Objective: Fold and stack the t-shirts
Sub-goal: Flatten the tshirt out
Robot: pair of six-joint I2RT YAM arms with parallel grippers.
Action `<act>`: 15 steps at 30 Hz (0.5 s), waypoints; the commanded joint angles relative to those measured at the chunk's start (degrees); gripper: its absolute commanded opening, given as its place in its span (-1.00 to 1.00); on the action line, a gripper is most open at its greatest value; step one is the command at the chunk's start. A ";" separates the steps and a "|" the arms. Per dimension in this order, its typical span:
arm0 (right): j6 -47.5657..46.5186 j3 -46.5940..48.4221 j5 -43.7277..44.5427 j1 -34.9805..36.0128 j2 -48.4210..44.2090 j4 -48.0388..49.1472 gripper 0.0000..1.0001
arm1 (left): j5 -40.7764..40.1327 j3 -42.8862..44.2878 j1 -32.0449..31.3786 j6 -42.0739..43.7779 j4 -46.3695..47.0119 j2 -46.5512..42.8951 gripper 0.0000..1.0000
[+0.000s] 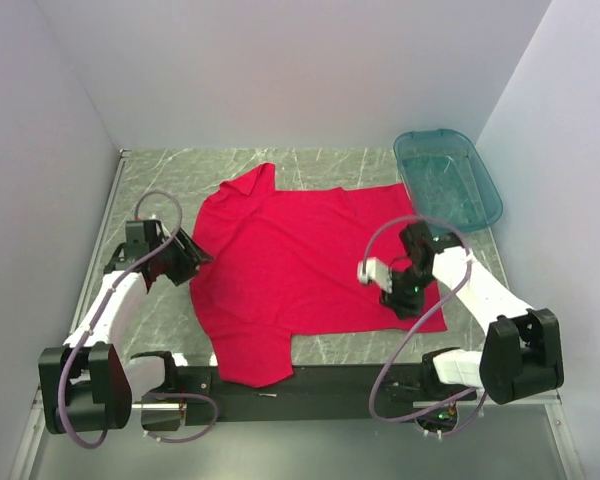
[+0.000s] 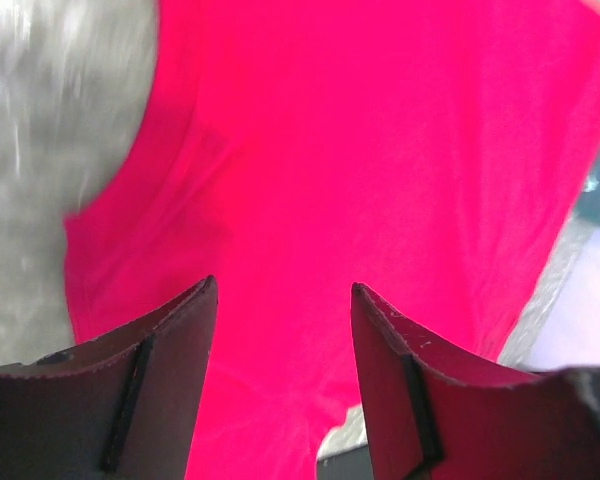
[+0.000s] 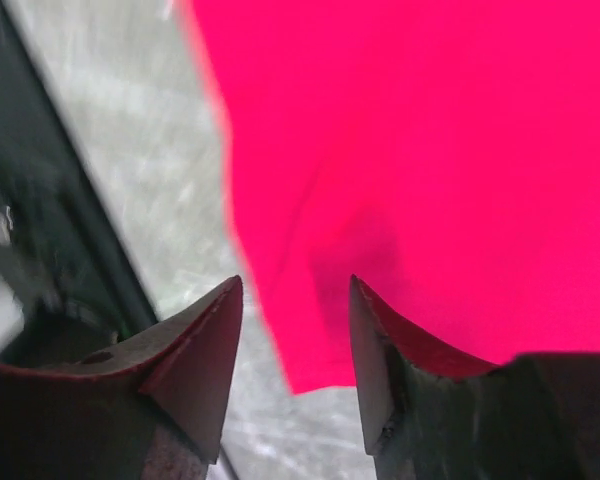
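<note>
One red t-shirt [image 1: 300, 265] lies spread flat on the table, a sleeve toward the back left and another toward the near edge. My left gripper [image 1: 200, 256] hovers at the shirt's left edge. In the left wrist view it [image 2: 283, 292] stands open above the red cloth [image 2: 380, 150], nothing between its fingers [image 2: 170, 350]. My right gripper [image 1: 408, 303] is over the shirt's near right corner. In the right wrist view it [image 3: 295, 288] is open too, with the cloth's corner [image 3: 430, 150] below and no fabric pinched.
A teal translucent basin [image 1: 447, 178] stands at the back right, close beyond the shirt. White walls close in the table on three sides. The black base rail [image 1: 310, 385] runs along the near edge, and the shirt's lower sleeve overlaps it.
</note>
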 commanded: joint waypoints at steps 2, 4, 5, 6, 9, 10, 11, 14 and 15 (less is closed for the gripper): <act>13.98 12.16 -12.23 -2.25 0.04 6.14 0.08 | -7.36 -2.55 -2.22 -9.66 -6.15 -1.58 0.23; 19.78 14.81 -17.92 -2.87 1.71 9.75 0.08 | -10.54 -3.08 -2.75 -12.06 -9.59 -1.15 0.21; 21.90 16.21 -19.35 -2.87 2.32 11.15 0.08 | -13.25 -2.56 -3.28 -12.50 -11.61 -0.62 0.20; 25.06 16.66 -21.02 -2.95 3.20 14.04 0.08 | -14.67 -1.77 -3.54 -13.03 -15.11 0.77 0.17; 28.77 17.28 -24.72 -2.87 5.65 18.27 0.08 | -15.83 -1.67 -4.07 -12.16 -17.51 3.50 0.17; 30.26 17.37 -25.08 -2.87 6.28 18.98 0.08 | -15.65 -1.94 -4.07 -11.72 -17.52 4.21 0.17; 30.71 17.11 -25.43 -2.87 6.80 19.51 0.09 | -15.30 -1.94 -4.07 -11.63 -17.61 4.91 0.16; 32.29 15.71 -24.82 -2.95 6.99 21.71 0.08 | -13.72 -1.50 -8.27 -11.53 -17.34 8.08 0.15; 32.21 15.44 -24.73 -3.04 6.72 22.06 0.09 | -13.98 -0.72 -9.69 -11.45 -17.17 10.08 0.15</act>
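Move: The shirt's left edge, just above the lower-left sleeve, lies about 8 cm back from the left hand, 1 cm to its left and 10 cm below. That sleeve is some 20 cm back and 10 cm right, the upper-left sleeve about 20 cm ahead and 9 cm right. The long crease in the shirt's right half lies roughly 12 cm ahead of the right hand, 9 cm left and 5 cm below; the lower-right corner is some 4 cm back, 10 cm right. The shirt's left edge is what the left hand sinks towards, coming down and back about 8 cm each way while its wrist tips some 30 degrees to point the open fingers nearly straight down, close over the cloth. The right hand, also open, lifts away from the lower-right part, going forward, left and up over the crease before levelling off, turning clockwise and swinging its fingers out leftward. ##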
